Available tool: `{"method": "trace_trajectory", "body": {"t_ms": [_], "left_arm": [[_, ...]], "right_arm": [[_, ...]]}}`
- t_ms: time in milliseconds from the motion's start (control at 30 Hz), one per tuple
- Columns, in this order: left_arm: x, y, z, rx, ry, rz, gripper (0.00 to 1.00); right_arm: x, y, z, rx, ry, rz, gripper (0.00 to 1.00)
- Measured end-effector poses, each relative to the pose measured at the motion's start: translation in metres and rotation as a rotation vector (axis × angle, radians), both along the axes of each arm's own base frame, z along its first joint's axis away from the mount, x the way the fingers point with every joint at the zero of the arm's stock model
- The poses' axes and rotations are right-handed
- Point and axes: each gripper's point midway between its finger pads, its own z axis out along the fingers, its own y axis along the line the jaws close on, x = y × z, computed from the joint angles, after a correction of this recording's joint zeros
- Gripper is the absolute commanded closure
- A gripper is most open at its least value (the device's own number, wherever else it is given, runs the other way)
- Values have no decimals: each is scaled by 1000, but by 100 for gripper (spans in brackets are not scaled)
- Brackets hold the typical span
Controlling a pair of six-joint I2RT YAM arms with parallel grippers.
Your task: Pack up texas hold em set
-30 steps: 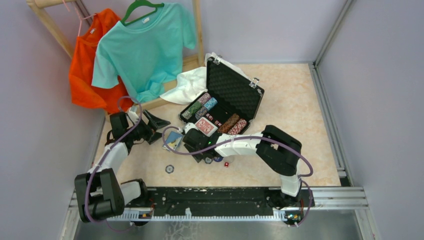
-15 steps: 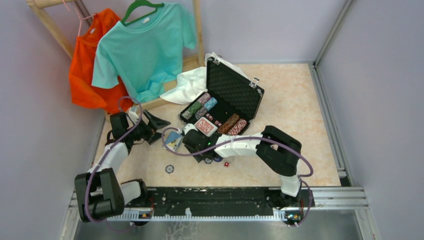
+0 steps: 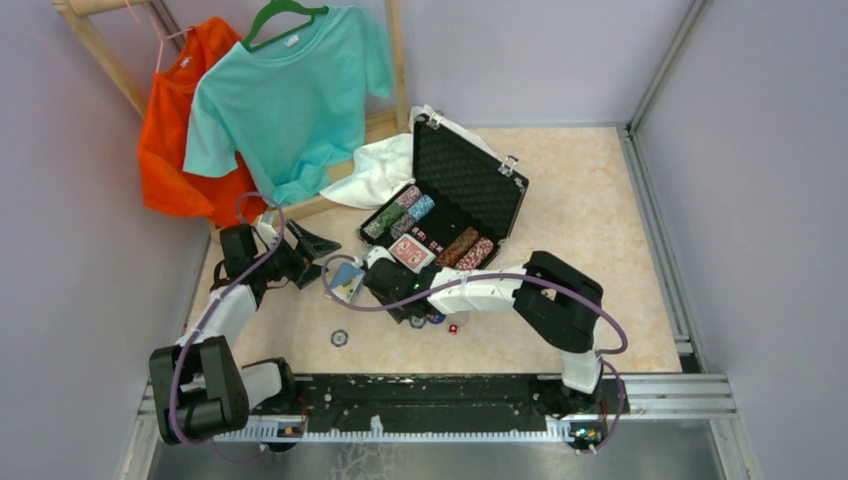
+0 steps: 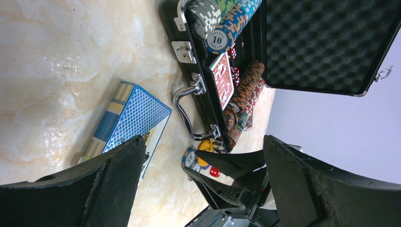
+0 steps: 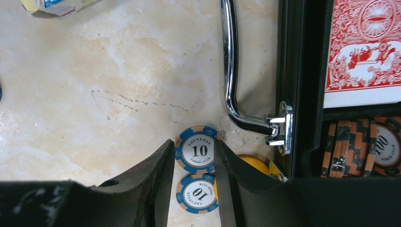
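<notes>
The black case (image 3: 465,180) of the texas hold em set lies open, with rows of chips and a red deck (image 3: 410,252) inside. My right gripper (image 3: 416,316) is down on the table by the case handle (image 5: 229,61). Its fingers have closed in against the edges of two flat blue "10" chips (image 5: 199,150), beside a yellow button (image 5: 250,163). A red die (image 3: 452,328), a loose chip (image 3: 340,338) and the blue deck box (image 3: 347,281) lie on the table. My left gripper (image 3: 318,258) stands wide open, holding nothing, left of the blue deck box (image 4: 132,113).
A white cloth (image 3: 380,170) lies behind the case lid. A teal shirt (image 3: 290,90) and an orange shirt (image 3: 170,140) hang from a wooden rack (image 3: 395,60) at the back left. Purple walls enclose the table, and a metal rail (image 3: 450,395) runs along its near edge.
My right gripper's fingers have drawn closer together around the two blue chips. The left arm has not moved.
</notes>
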Motion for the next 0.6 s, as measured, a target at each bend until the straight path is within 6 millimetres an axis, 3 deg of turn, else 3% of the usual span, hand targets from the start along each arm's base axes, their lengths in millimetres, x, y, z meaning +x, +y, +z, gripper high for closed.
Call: {"method": "trace_trajectory", "body": {"t_ms": [100,367,600], "left_arm": [[0,0,0,0,0,0,1],[0,0,0,-1,-1,-2,1],[0,-1,0,-4,-1,-5,1]], "right_arm": [[2,2,5,3,-7,0,62],[4,-2,10,-8,-21,-6,33],[4,-12,-1,-18,7,-19,34]]}}
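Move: The right hand is low over the nearer 10 chip, which lies about 1 cm ahead and 1 cm below, with no sideways offset. The second 10 chip is roughly 3 cm back and 3 cm right of the hand, and the yellow Big Blind button is level with it and 4 cm right. The case handle is some 6 cm ahead and 2 cm left. From the idle left hand, the nearer 10 chip is about 8 cm back, 18 cm right and 10 cm lower. The right hand backs off its narrow grip at the nearer 10 chip, rising only about 1 cm with a slight forward drift while the fingers spread from about a third to two thirds open. It then sinks back down by the same 1 cm and shifts about 1 cm right, ending with the open fingers either side of that chip, the front finger by the Big Blind button, and the wrist angle practically unchanged. ##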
